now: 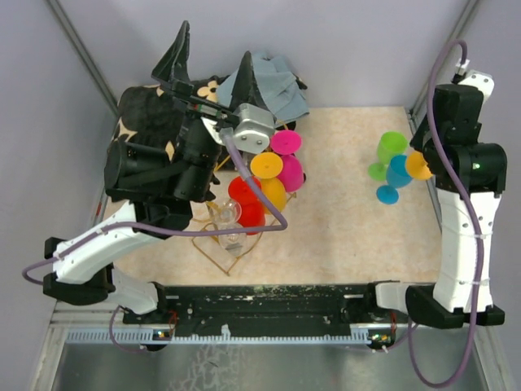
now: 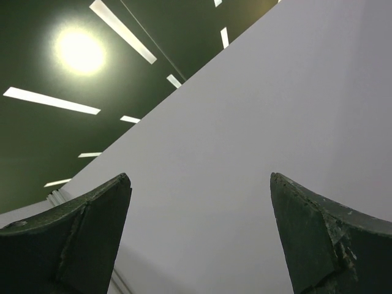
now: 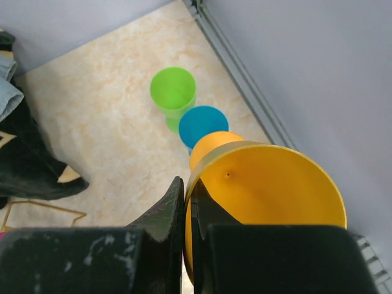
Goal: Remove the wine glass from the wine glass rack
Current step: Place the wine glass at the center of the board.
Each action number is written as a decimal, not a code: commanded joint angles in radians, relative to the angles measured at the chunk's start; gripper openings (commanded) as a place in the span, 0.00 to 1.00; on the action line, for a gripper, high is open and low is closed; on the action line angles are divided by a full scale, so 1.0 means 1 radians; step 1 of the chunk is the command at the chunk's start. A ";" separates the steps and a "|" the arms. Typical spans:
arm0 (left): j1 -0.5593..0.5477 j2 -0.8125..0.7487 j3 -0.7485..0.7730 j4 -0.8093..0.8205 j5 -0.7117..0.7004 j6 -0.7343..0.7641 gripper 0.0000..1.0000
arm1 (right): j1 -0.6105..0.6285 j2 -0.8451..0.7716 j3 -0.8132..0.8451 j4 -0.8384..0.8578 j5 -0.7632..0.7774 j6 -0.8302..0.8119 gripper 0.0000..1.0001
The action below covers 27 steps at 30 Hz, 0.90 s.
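Observation:
The gold wire wine glass rack [image 1: 230, 259] stands left of the table's middle, carrying pink [image 1: 286, 142], yellow [image 1: 266, 166], red [image 1: 244, 194] and clear [image 1: 229, 213] wine glasses. My left gripper [image 1: 216, 41] [image 2: 199, 177] is raised above the rack, open and empty, facing the wall and ceiling. At the right edge, my right gripper [image 3: 187, 184] is shut on the rim of an orange wine glass [image 3: 269, 184] [image 1: 418, 165], one finger inside the bowl and one outside. A green glass [image 3: 173, 89] and a blue glass [image 3: 203, 122] stand on the table just beyond it.
A black patterned cloth [image 1: 146, 114] and a grey-blue cloth [image 1: 277, 81] lie at the back left, behind the rack. A metal frame rail [image 3: 245, 79] and the wall run close along the right side of the table [image 1: 342, 220].

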 commanded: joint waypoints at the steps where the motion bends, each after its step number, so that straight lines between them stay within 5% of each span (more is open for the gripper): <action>1: 0.001 -0.017 -0.005 -0.009 -0.060 -0.011 0.99 | -0.043 0.023 -0.026 0.122 -0.168 0.038 0.00; 12: 0.000 -0.030 -0.014 -0.041 -0.087 -0.024 0.97 | 0.040 0.361 0.262 0.129 -0.233 0.029 0.00; 27: -0.001 -0.043 -0.048 -0.083 -0.114 -0.047 0.97 | 0.108 0.483 -0.056 0.314 -0.135 -0.029 0.00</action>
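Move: Your right gripper still grips the orange wine glass by its rim. The free spot on the board is about 14 cm ahead, 8 cm to the left and some 38 cm down. The green glass stands about 12 cm ahead and 1 cm left of this gripper, the blue one about 5 cm ahead and 2 cm right, both some 29 cm lower. From the raised left gripper the spot is roughly 20 cm ahead, 41 cm right and 64 cm down. Carry the orange glass with the right gripper forward about 15 cm and left some 9 cm, to the left side of the green glass, mostly level at first. Then lower it towards the board, about 14 cm in all, tipping the fingers down nearly 20 degrees and turning a little counter-clockwise, grip kept shut on the rim. Let the open left gripper sink about 3 cm. ##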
